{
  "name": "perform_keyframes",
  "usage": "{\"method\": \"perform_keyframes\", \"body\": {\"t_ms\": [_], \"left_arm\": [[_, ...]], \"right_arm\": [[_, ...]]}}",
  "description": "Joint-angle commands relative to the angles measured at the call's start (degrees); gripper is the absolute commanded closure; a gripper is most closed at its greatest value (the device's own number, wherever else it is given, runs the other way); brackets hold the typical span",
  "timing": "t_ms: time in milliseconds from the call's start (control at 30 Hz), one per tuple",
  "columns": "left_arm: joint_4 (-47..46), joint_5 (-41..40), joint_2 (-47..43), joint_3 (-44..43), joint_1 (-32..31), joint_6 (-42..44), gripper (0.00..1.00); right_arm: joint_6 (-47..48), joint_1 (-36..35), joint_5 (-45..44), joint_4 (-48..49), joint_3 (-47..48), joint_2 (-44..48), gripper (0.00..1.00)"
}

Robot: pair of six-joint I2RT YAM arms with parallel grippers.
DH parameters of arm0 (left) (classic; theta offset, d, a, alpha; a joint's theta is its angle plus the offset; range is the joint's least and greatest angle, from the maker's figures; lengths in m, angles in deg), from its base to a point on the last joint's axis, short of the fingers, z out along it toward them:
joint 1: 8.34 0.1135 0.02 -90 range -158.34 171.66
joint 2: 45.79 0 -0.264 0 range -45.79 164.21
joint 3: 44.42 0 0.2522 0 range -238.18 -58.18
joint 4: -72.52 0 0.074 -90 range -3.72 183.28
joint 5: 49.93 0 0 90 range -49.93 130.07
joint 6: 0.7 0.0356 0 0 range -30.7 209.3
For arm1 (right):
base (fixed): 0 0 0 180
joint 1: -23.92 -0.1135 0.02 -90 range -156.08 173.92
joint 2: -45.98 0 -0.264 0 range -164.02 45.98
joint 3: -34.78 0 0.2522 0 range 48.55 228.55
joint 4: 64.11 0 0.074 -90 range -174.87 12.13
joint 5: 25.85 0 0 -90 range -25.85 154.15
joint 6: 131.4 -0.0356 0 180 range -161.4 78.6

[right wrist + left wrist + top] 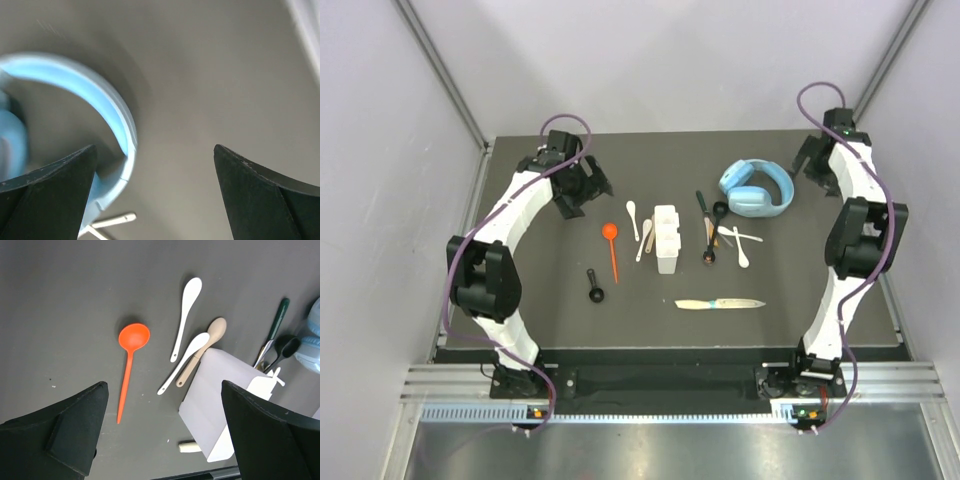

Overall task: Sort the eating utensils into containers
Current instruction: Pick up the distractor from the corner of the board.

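Note:
The white divided caddy (666, 238) stands mid-table and also shows in the left wrist view (220, 400). Left of it lie an orange-red spoon (611, 248) (131, 360), a white spoon (632, 218) (187, 310), a beige spoon (644, 240) (205, 347) and a black scoop (594, 287). To its right are black spoons (712, 235) and white spoons (740, 240). A wooden-handled knife (720, 303) lies nearer the front. My left gripper (588, 195) (164, 385) hangs open near the orange spoon's bowl. My right gripper (805, 165) (155, 147) is open at the back right, holding nothing.
Light-blue headphones (757, 187) lie at the back right, their band (110, 100) just left of my right fingers. A second white spoon (185, 362) lies beside the beige one. A green-handled utensil (275, 330) lies beyond the caddy. Walls close in on both sides.

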Motion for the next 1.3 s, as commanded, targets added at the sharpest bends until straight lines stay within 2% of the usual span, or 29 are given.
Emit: {"method": "perform_keyframes", "body": {"t_ms": [0, 167, 733, 767, 867, 900, 933, 967, 1167, 1200, 1267], "left_arm": [[-1.60, 0.30, -3.83, 2.04, -0.21, -0.13, 0.01], [-2.65, 1.71, -3.13, 2.75, -0.21, -0.31, 0.01], [-2.30, 1.53, -1.98, 2.22, -0.30, 1.71, 0.01], [-2.48, 1.62, -1.98, 2.22, -0.22, 1.71, 0.01], [-2.31, 1.62, -1.89, 2.13, -0.22, 1.80, 0.01], [-2.30, 1.62, -1.89, 1.95, -0.21, 1.89, 0.01], [-2.30, 1.62, -1.89, 1.95, -0.21, 1.89, 0.01], [-2.30, 1.53, -1.89, 1.87, -0.21, 1.89, 0.01], [-2.13, 1.62, -1.63, 1.87, -0.30, 1.89, 0.01], [-2.13, 1.62, -1.63, 1.78, -0.22, 1.89, 0.01], [-2.22, 1.62, -1.28, 1.16, -0.30, 1.80, 0.01]], "right_arm": [[0.52, -1.76, 2.13, -1.03, -5.82, 3.77, 0.00], [0.26, -3.87, 2.66, 2.05, -12.70, 4.92, 0.00], [-1.93, -4.31, -2.96, 3.10, -12.62, -1.85, 0.00], [-1.93, -4.31, -3.31, 3.27, -12.79, -2.11, 0.03], [-2.11, -4.31, -3.14, 4.86, -13.32, -2.37, 0.14], [-2.28, -4.31, -2.97, 5.03, -13.32, -2.46, 0.26], [-2.37, -4.31, -2.79, 5.12, -13.06, -2.64, 0.30], [-2.29, -4.31, -2.18, 5.21, -12.97, -3.08, 0.41], [-1.76, -4.31, -0.16, 6.44, -12.27, -4.04, 0.65], [-1.85, -4.31, 0.02, 6.35, -12.09, -4.13, 0.82], [-1.50, -4.31, 0.55, 6.44, -11.83, -4.40, 0.89]]}}
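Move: The blue headphones lie with their middle about 12 cm left of the right hand, 2 cm back and some 11 cm below it, the near side of the headband only about 4 cm to its left. The black spoon is roughly 21 cm left and 11 cm back; the crossed white spoons are about 16 cm left and 14 cm back, both at table height. From the left hand the headphones are some 38 cm right, 4 cm ahead and 15 cm below. The right-hand end of the headphones' band is where the right hand goes: it comes down about 7 cm while swinging about 5 cm back and 5 cm left, its fingers tipping some 10 degrees steeper. After a short hover it sinks another 3 cm, straddling the band, and the wide-open fingers close on it, pinching it from both sides while the hand edges slightly forward. ##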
